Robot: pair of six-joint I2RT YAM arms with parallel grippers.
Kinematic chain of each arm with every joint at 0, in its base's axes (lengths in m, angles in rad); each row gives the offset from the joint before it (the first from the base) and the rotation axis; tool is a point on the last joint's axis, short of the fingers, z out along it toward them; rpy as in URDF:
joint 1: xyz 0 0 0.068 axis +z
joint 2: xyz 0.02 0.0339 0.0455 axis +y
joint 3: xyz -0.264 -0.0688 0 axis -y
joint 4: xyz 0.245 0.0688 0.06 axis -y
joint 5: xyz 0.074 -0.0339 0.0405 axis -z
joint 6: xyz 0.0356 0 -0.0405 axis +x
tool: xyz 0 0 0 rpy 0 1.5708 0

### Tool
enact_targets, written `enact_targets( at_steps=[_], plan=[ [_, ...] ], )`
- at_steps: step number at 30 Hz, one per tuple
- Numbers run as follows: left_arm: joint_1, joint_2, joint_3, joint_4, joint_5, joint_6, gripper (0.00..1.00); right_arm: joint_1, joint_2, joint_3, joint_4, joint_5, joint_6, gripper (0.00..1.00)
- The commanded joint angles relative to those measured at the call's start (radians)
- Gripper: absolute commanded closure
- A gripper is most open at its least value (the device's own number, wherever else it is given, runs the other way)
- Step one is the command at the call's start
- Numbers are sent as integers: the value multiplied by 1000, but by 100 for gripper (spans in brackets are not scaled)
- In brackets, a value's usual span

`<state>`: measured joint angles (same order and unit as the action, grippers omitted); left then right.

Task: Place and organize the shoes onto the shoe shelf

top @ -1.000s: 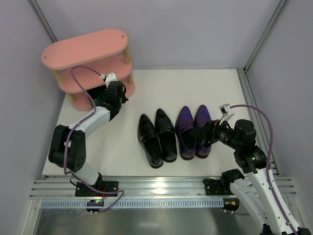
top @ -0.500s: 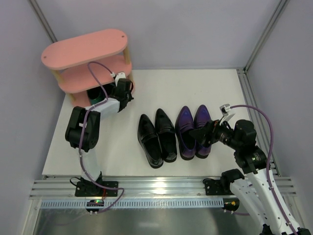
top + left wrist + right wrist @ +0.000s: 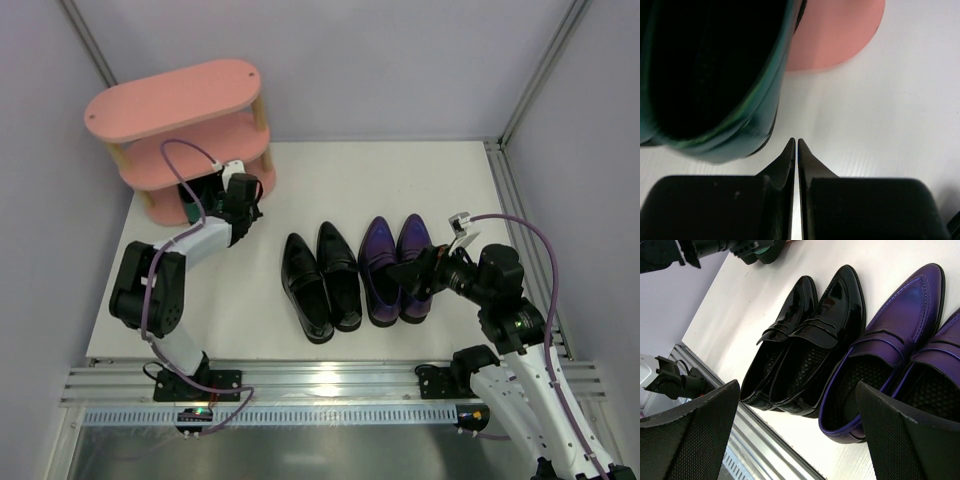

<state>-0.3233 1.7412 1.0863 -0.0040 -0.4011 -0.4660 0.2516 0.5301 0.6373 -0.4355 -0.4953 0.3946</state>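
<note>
The pink shoe shelf (image 3: 180, 95) stands at the back left. A teal-green shoe (image 3: 193, 208) sits on its bottom tier, mostly hidden under the boards. In the left wrist view its heel (image 3: 715, 75) lies just ahead and left of my left gripper (image 3: 795, 142), which is shut and empty beside the pink bottom board (image 3: 835, 40). That gripper (image 3: 245, 190) shows in the top view at the shelf's right end. The black pair (image 3: 320, 280) and purple pair (image 3: 395, 265) stand side by side mid-table. My right gripper (image 3: 420, 275) is open and empty, over the near end of the purple shoes (image 3: 880, 350), with the black shoes (image 3: 805, 340) to its left.
Grey walls enclose the table on the left, back and right. A metal rail (image 3: 300, 385) runs along the near edge. The shelf's top board overhangs the lower tiers. White table (image 3: 400, 180) shows behind the shoes.
The left arm's elbow has swung out, in and back out while its shut gripper stayed by the shelf's bottom tier. The right arm and the black and purple shoes have not moved.
</note>
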Motion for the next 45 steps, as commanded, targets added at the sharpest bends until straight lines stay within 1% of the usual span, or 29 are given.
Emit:
enact_targets(
  at_steps=[1,4,7,10,14,21,26,32,38,41,44,45],
  plan=[
    [-5,-132,-93,-27,-53,-54,100,3,-5,-2,26,1,1,3],
    [-7,-173,-108,-63,-87,-54,100,3,-5,-2,26,0,1,3],
    [-5,-177,-95,-116,-116,-43,100,3,-4,-1,24,-2,1,3],
    [-5,-167,-89,-131,-151,-39,100,3,-8,1,23,0,1,2],
    [-2,-115,-68,-136,-199,-25,100,3,-10,1,20,0,1,3],
    [-2,-92,-60,-45,-251,27,100,5,-5,-1,24,1,1,3],
    [0,-86,-28,-19,-285,72,100,5,-1,-1,26,1,1,3],
    [12,-65,20,-11,-285,89,100,5,-4,2,23,-2,1,3],
    [18,-52,15,-13,-266,73,100,5,-9,2,20,-2,1,3],
    [12,-91,-15,-25,-226,38,100,3,-7,2,18,-2,1,3],
    [-26,-176,-78,-39,-171,12,100,3,-12,1,21,-2,1,3],
    [-40,-237,-95,-40,-151,6,100,5,-12,-2,21,-2,1,3]
  ],
)
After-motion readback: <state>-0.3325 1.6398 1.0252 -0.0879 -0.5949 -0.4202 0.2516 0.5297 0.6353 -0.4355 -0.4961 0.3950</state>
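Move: The left hand, its fingers already shut, stands low just right of the green shoes on the shelf's bottom level: the right green heel is about 5 cm to its left and 3 cm ahead, 2 cm lower. The left green heel is some 8 cm farther left and 2 cm nearer than that heel; the shelf's bottom right end lies about 8 cm ahead of the hand and 3 cm right. From the right hand, the right green heel is roughly 20 cm ahead, 39 cm left and 16 cm down. The left hand draws back about 4.5 cm from the shelf while swinging some 5 cm left, from beside the right green heel to behind it, first rising a little, then dipping, with the wrist turning counter-clockwise and rolling its left side up about 10 degrees. Fingers still shut, it then goes forward and up roughly 2 cm each behind the heels before easing back and slightly right, ending clear of both heels. ##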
